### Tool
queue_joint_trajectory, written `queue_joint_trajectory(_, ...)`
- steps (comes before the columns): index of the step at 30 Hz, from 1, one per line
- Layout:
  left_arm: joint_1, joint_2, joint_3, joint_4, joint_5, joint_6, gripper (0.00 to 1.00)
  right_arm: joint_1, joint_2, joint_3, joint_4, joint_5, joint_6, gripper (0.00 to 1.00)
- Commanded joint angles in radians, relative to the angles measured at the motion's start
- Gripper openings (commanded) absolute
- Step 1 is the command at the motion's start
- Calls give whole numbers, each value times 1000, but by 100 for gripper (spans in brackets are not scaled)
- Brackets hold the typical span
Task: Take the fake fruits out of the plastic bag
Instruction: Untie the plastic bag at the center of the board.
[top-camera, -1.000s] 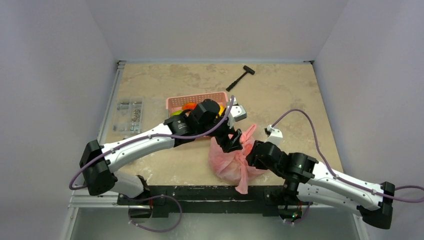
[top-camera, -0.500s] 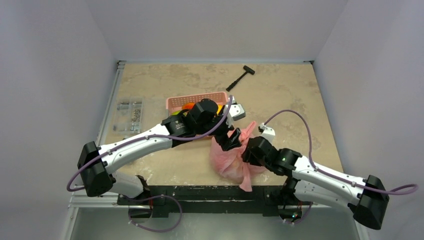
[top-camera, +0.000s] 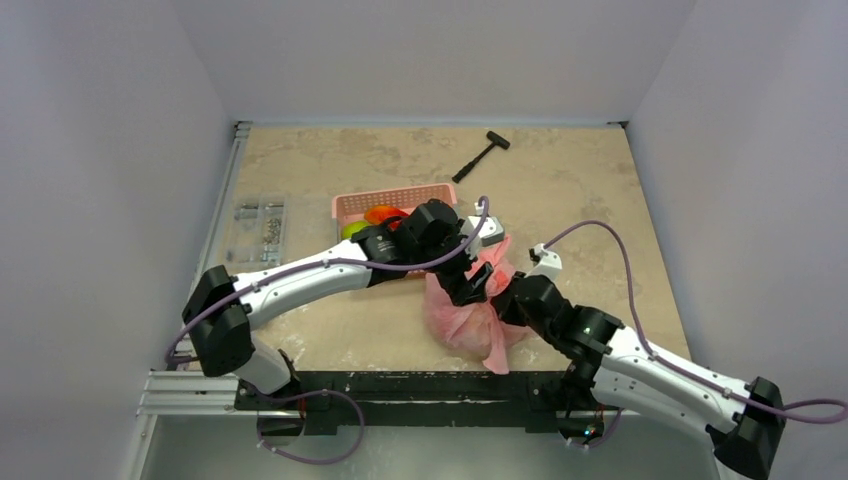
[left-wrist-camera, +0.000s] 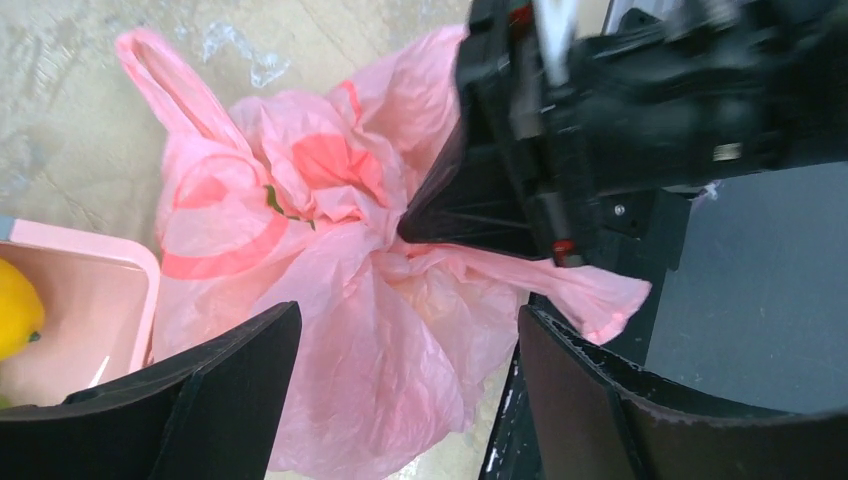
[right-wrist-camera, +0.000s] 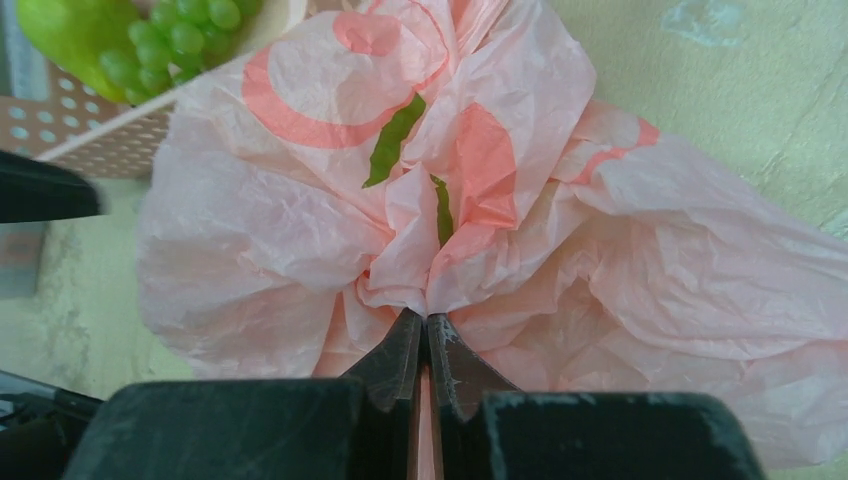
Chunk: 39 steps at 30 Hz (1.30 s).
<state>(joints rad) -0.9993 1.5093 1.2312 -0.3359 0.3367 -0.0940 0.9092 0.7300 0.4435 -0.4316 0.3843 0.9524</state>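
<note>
The pink plastic bag (top-camera: 462, 322) lies crumpled near the table's front edge, its top bunched together. My right gripper (right-wrist-camera: 427, 325) is shut on that gathered film (right-wrist-camera: 440, 270), reaching in from the right (top-camera: 503, 298). Just above the bag (left-wrist-camera: 330, 280) my left gripper (left-wrist-camera: 408, 318) hangs open, with pink film between and below its fingers but not pinched. Something green shows between the bag's folds. A yellow fruit (left-wrist-camera: 15, 315) and orange-red ones (top-camera: 381, 213) lie in the pink basket (top-camera: 400, 196).
The slotted basket (right-wrist-camera: 80, 135) stands behind and to the left of the bag and also holds a green pear (right-wrist-camera: 60, 30) and green grapes (right-wrist-camera: 190, 40). A black hammer (top-camera: 482, 154) lies at the back. A clear box of small parts (top-camera: 258, 232) sits at the left edge.
My right gripper has pushed in towards the bag and closed on its bunched top. The left arm has dipped a little over the bag, its jaws a little wider.
</note>
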Motion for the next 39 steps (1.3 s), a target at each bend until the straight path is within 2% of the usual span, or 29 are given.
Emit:
queue_joint_trajectory(1, 5, 75, 102, -72, 14, -16, 79, -3, -111, 70, -44, 107, 3, 0)
queue_joint_trajectory(6, 5, 123, 132, -105, 14, -9, 79, -3, -174, 92, -25, 99, -21, 0)
queue_joint_trajectory(16, 3, 200, 179, -160, 41, 10, 68, -2, -149, 121, 5, 15, -55, 0)
queue_joint_trajectory(20, 4, 211, 205, -179, 54, 8, 47, -3, -116, 159, -23, -8, -71, 0)
queue_joint_trajectory(22, 3, 196, 205, -179, 26, 8, 30, -3, -104, 186, -99, 19, -50, 0)
queue_joint_trajectory(24, 4, 174, 205, -184, -26, 3, 6, -3, -107, 188, -152, 58, -12, 0)
queue_joint_trajectory(25, 3, 165, 204, -189, -65, -1, 0, -3, -118, 180, -176, 79, 5, 0)
queue_joint_trajectory(30, 5, 116, 178, -190, -266, 0, 0, -3, -197, 157, -230, 153, 86, 0)
queue_joint_trajectory(35, 5, 86, 139, -153, -298, 16, 0, -3, -173, 212, -510, 348, 354, 0)
queue_joint_trajectory(39, 5, 77, 136, -153, -307, 26, 0, -3, -144, 249, -635, 411, 498, 0)
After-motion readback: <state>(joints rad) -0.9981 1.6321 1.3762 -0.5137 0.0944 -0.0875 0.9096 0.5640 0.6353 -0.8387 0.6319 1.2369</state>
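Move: At the right fingertips is the knotted neck of the plastic bag, already pinched. It lies about 4 cm to the right of the open left hand, 1 cm back and some 8 cm below it. The fruit basket's middle is roughly 13 cm ahead, 17 cm left and 15 cm below the left hand; the lemon in it about 13 cm ahead and 8 cm left. From the right hand, the basket is some 13 cm ahead, 22 cm left. Lifting the gathered plastic about 6 cm, the right hand keeps its pinch, then swings some 6 cm to its right, turning about 20 degrees clockwise. Meanwhile the left hand sinks about 5 cm onto the bag beside the knot and shuts on a loose fold, then draws about 4 cm forward and rises a little, away from the right hand. ##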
